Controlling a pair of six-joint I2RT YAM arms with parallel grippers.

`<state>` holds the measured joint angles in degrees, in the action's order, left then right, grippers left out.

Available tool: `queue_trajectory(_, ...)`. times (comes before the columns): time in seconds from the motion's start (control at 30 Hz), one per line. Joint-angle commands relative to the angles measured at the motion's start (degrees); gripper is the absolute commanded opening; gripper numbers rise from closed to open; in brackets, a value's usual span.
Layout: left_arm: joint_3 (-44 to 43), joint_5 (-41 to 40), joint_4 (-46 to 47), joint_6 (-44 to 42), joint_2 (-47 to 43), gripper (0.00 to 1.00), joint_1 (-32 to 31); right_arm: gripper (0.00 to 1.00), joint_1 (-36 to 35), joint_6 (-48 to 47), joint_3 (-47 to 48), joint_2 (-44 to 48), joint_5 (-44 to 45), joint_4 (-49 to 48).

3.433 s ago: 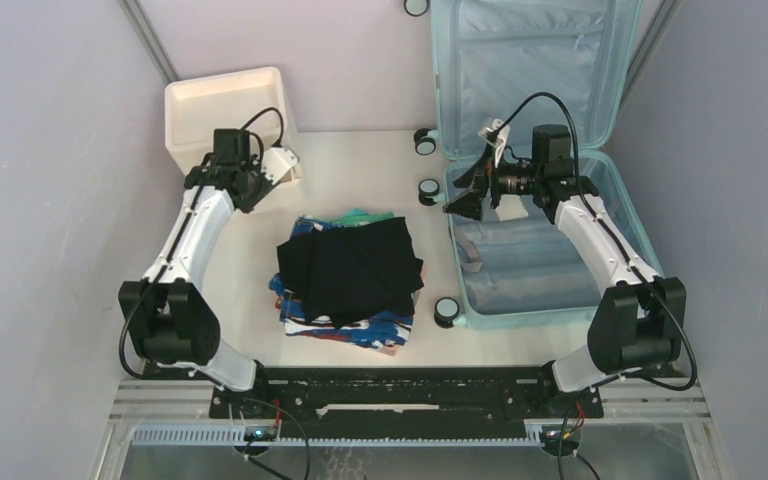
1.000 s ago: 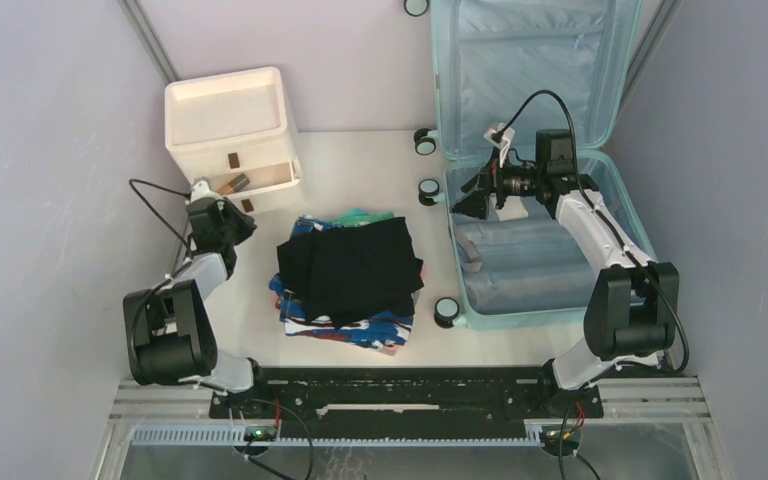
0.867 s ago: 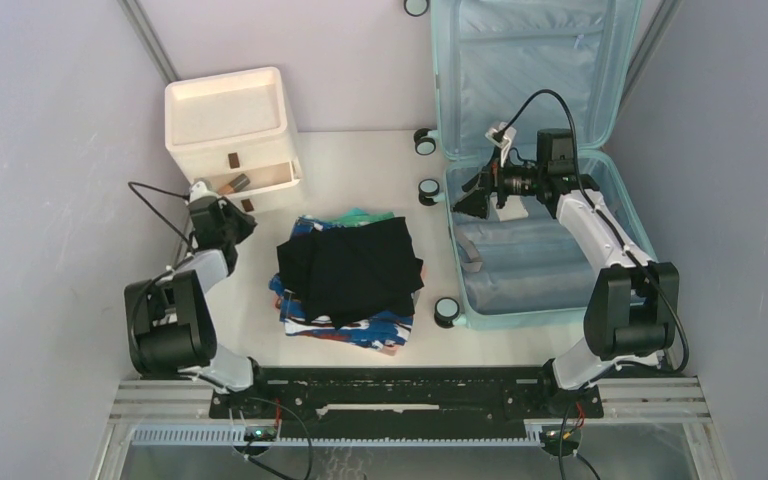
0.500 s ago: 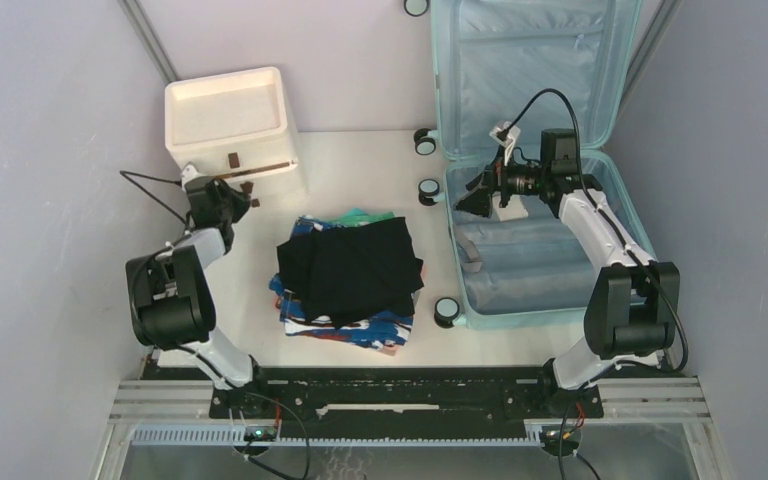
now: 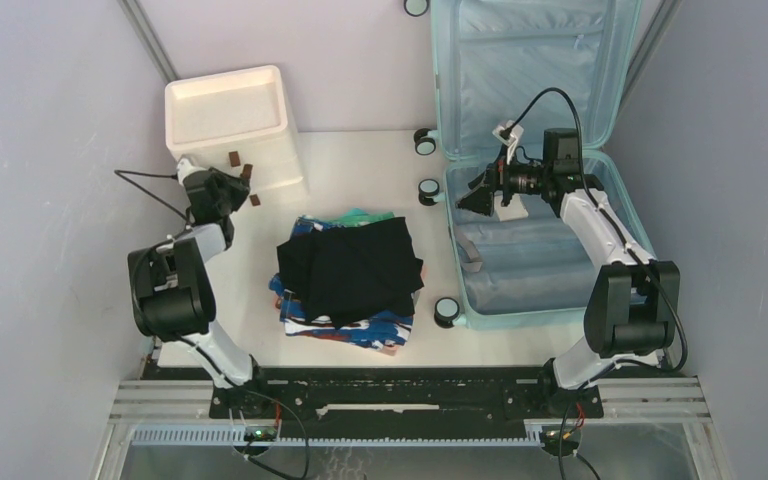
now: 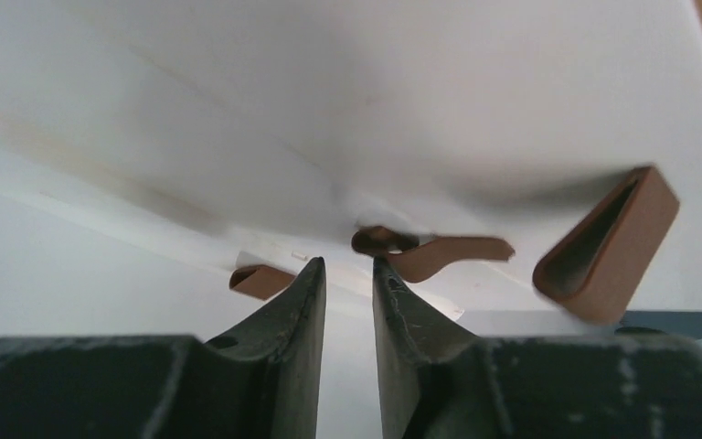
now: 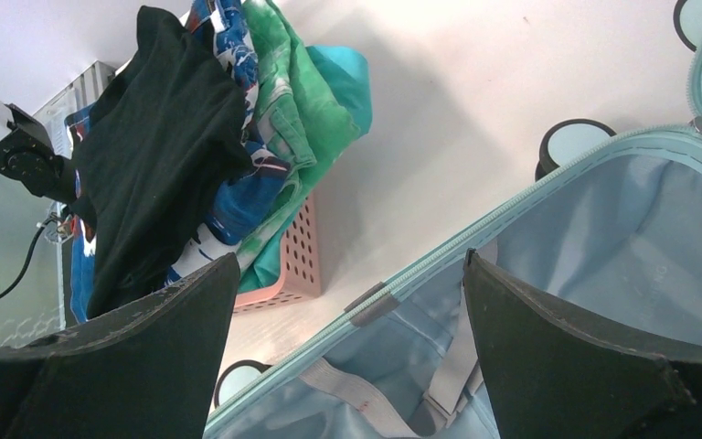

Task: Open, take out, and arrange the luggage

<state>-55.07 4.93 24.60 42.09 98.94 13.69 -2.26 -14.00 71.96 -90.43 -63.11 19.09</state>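
The luggage (image 5: 530, 70) lies open at the right, its lid leaning on the back wall and its light blue lining (image 7: 622, 238) showing. My right gripper (image 5: 472, 198) hovers over the base's back-left part, jaws wide open (image 7: 347, 265) with nothing between them. My left gripper (image 5: 240, 186) is at the front of the cream drawer cabinet (image 5: 225, 110). In the left wrist view its fingers (image 6: 347, 270) stand a narrow gap apart and hold nothing. Their tips lie just below a flat brown tab (image 6: 443, 254), between two brown loop handles (image 6: 603, 247).
A pile of folded clothes (image 5: 350, 265), black on top, rests in a pink perforated basket (image 7: 297, 256) mid-table. Grey elastic straps (image 7: 379, 402) cross the luggage base. Caster wheels (image 5: 428, 190) stick out from its left side. Grey walls close in on both sides.
The cabinet drawer, open a second ago, is now shut. My left gripper moved forward to the cabinet front and its jaws, which had closed, are starting to reopen. The right arm barely shifted.
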Motion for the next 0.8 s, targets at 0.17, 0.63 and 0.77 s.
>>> queue_trajectory(0.17, 9.0, 1.5, 9.1, -0.9, -8.3, 0.38, 0.5, 1.0, 0.8, 1.4, 2.6, -1.2, -1.2, -3.8)
queue_trajectory(0.63, 3.1, -5.8, -19.8, -37.5, -14.9, 0.57, -7.1, 1.0, 1.2, 2.9, 2.7, -2.4, -1.3, -6.7)
queue_trajectory(0.77, 0.5, -13.2, -21.1, -43.5, -11.3, 0.92, -10.0, 1.0, 1.2, 3.7, 2.7, -2.6, -1.7, -8.1)
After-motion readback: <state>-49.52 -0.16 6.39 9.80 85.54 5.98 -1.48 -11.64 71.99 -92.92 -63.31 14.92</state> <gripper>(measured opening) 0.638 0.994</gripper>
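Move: Back and to the right of the left hand lies the clothes pile on its basket, about 18 cm nearer the base, some 22 cm to the right and roughly 7 cm lower. The middle drawer handle is about 2 cm ahead of the fingertips, level with them sideways and in height. The bottom drawer handle sits 1 cm ahead, straight in line and 7 cm below. From the right hand, the clothes pile is about 23 cm left, 14 cm back and 15 cm down. Backing off the front of the closed drawers, the left hand comes free and draws back about 7 cm. Late on it also swings some 4 cm right, towards the clothes pile, and sinks slightly. The wrist rolls some 30 degrees, left side rising, while turning clockwise and tipping down, and the narrowly parted fingers spread to well over half open. ##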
